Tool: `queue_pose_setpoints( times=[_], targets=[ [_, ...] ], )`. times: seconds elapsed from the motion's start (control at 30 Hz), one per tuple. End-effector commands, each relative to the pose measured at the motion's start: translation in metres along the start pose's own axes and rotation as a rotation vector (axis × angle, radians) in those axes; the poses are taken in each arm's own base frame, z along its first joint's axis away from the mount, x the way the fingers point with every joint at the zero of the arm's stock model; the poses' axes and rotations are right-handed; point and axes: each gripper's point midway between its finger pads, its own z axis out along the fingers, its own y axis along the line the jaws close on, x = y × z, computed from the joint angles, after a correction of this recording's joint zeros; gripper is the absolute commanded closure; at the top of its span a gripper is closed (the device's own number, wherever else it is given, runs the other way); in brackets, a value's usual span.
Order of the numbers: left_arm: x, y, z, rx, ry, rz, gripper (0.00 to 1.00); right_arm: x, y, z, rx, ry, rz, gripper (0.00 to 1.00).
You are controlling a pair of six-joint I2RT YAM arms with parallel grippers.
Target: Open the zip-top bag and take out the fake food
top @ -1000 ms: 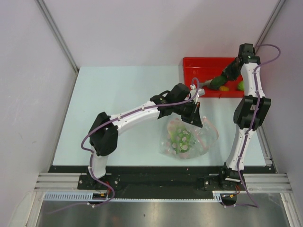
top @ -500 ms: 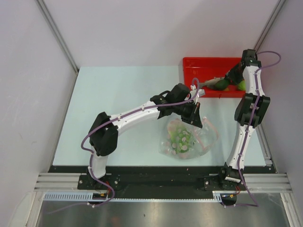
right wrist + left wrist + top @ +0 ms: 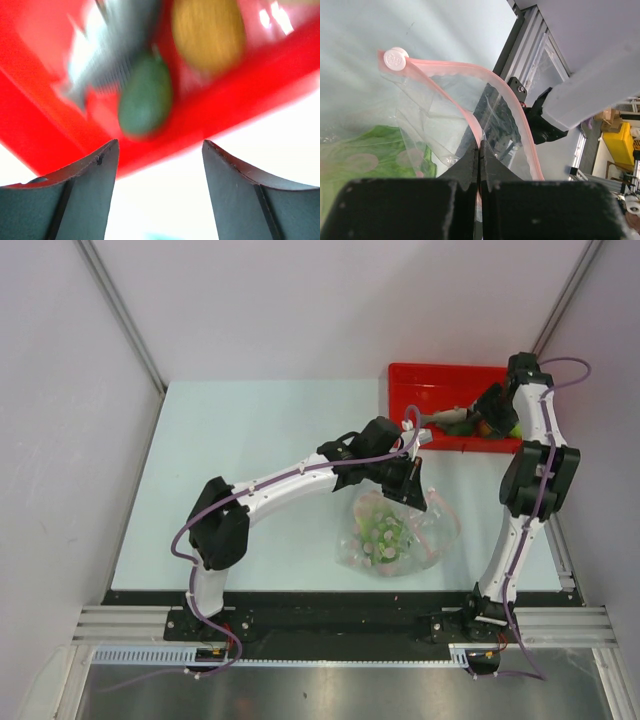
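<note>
The clear zip-top bag (image 3: pixel 400 535) lies on the table in front of the arms, its mouth gaping. Green leafy fake food (image 3: pixel 384 532) shows through the plastic. My left gripper (image 3: pixel 410 492) is shut on the bag's upper rim. In the left wrist view the left gripper (image 3: pixel 480 149) pinches the pink zip strip (image 3: pixel 470 117), with the leafy green piece (image 3: pixel 365 150) inside the bag. My right gripper (image 3: pixel 160 145) stands open and empty just above the red tray (image 3: pixel 250 85). A grey fish (image 3: pixel 105 55), a dark green oval piece (image 3: pixel 145 97) and an orange round fruit (image 3: pixel 207 30) lie in the tray.
The red tray (image 3: pixel 400 375) stands at the back right corner of the table. My right gripper (image 3: pixel 487 408) hangs over its right half, beside a light green fruit (image 3: pixel 513 427). The bag's white slider (image 3: pixel 395 57) sits at one end of the zip strip.
My right gripper has opened and let go of the dark green piece, which now lies in the tray. The right wrist shifted down and toward the front. The left arm and the bag have not moved.
</note>
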Motion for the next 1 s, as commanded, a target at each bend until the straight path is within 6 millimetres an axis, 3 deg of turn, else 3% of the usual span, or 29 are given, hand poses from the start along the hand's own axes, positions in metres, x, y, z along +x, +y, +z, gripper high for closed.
queue_pose_setpoints(
  times=[0.0, 0.03, 0.1, 0.13, 0.17, 0.23, 0.27, 0.37, 0.4, 0.53, 0.6, 0.77, 0.83, 0.97],
  targets=[
    [-0.019, -0.028, -0.023, 0.034, -0.064, 0.048, 1.00, 0.043, -0.004, -0.074, -0.019, -0.004, -0.077, 0.28],
    [-0.018, -0.027, -0.023, 0.033, -0.062, 0.046, 1.00, 0.047, 0.000, -0.098, -0.052, -0.039, -0.088, 0.28],
    [-0.020, -0.027, -0.023, 0.033, -0.064, 0.045, 1.00, 0.066, -0.001, -0.110, -0.076, -0.038, -0.110, 0.28],
    [-0.019, -0.027, -0.023, 0.032, -0.063, 0.044, 1.00, 0.087, -0.014, -0.106, -0.054, 0.002, -0.124, 0.28],
    [-0.021, -0.027, -0.023, 0.031, -0.066, 0.045, 1.00, 0.095, -0.007, -0.128, -0.100, -0.032, -0.154, 0.28],
    [-0.022, -0.028, -0.024, 0.031, -0.071, 0.045, 1.00, 0.121, -0.017, -0.136, -0.078, -0.008, -0.205, 0.28],
    [-0.022, -0.027, -0.023, 0.029, -0.069, 0.042, 1.00, 0.131, -0.021, -0.153, -0.075, -0.025, -0.229, 0.28],
    [-0.022, -0.026, -0.023, 0.021, -0.075, 0.038, 1.00, 0.172, -0.027, -0.170, -0.068, 0.003, -0.320, 0.28],
    [-0.021, -0.025, -0.023, 0.020, -0.074, 0.034, 1.00, 0.181, -0.024, -0.191, -0.114, -0.029, -0.348, 0.28],
    [-0.023, -0.028, -0.027, 0.019, -0.092, 0.029, 1.00, 0.213, -0.043, -0.221, -0.171, -0.004, -0.350, 0.32],
    [-0.024, -0.030, -0.030, 0.021, -0.100, 0.029, 1.00, 0.226, -0.051, -0.231, -0.207, 0.002, -0.359, 0.35],
    [-0.027, -0.031, -0.028, 0.022, -0.112, 0.015, 1.00, 0.260, -0.051, -0.247, -0.376, 0.039, -0.354, 0.49],
    [-0.027, -0.032, -0.027, 0.029, -0.113, 0.008, 1.00, 0.271, -0.054, -0.245, -0.414, 0.054, -0.337, 0.57],
    [-0.029, -0.038, -0.029, 0.033, -0.123, 0.007, 1.00, 0.287, -0.056, -0.229, -0.438, 0.113, -0.307, 0.62]
  ],
)
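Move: The green food left in the bag lies about 29 cm back and 27 cm to the left of my right hand, some 9 cm lower. The bag's open mouth is about 30 cm back and 16 cm left, near hand height. In the tray, 6 cm below me, the orange fruit is about 3 cm ahead and 3 cm right, the dark green food 3 cm ahead and 4 cm left. From my left hand the bag's green food is 2 cm ahead, 7 cm left and 15 cm down. I swing my empty right hand away from the red tray and back to the bag, over 30 cm back and 15 cm left, climbing about 11 cm before dipping slightly at the bag's mouth. On the way I turn it some 25 degrees counter-clockwise and half close the fingers, bringing the tips close to the pink rim. My left fingers keep their pinch on the rim and rise just over 1 cm. ##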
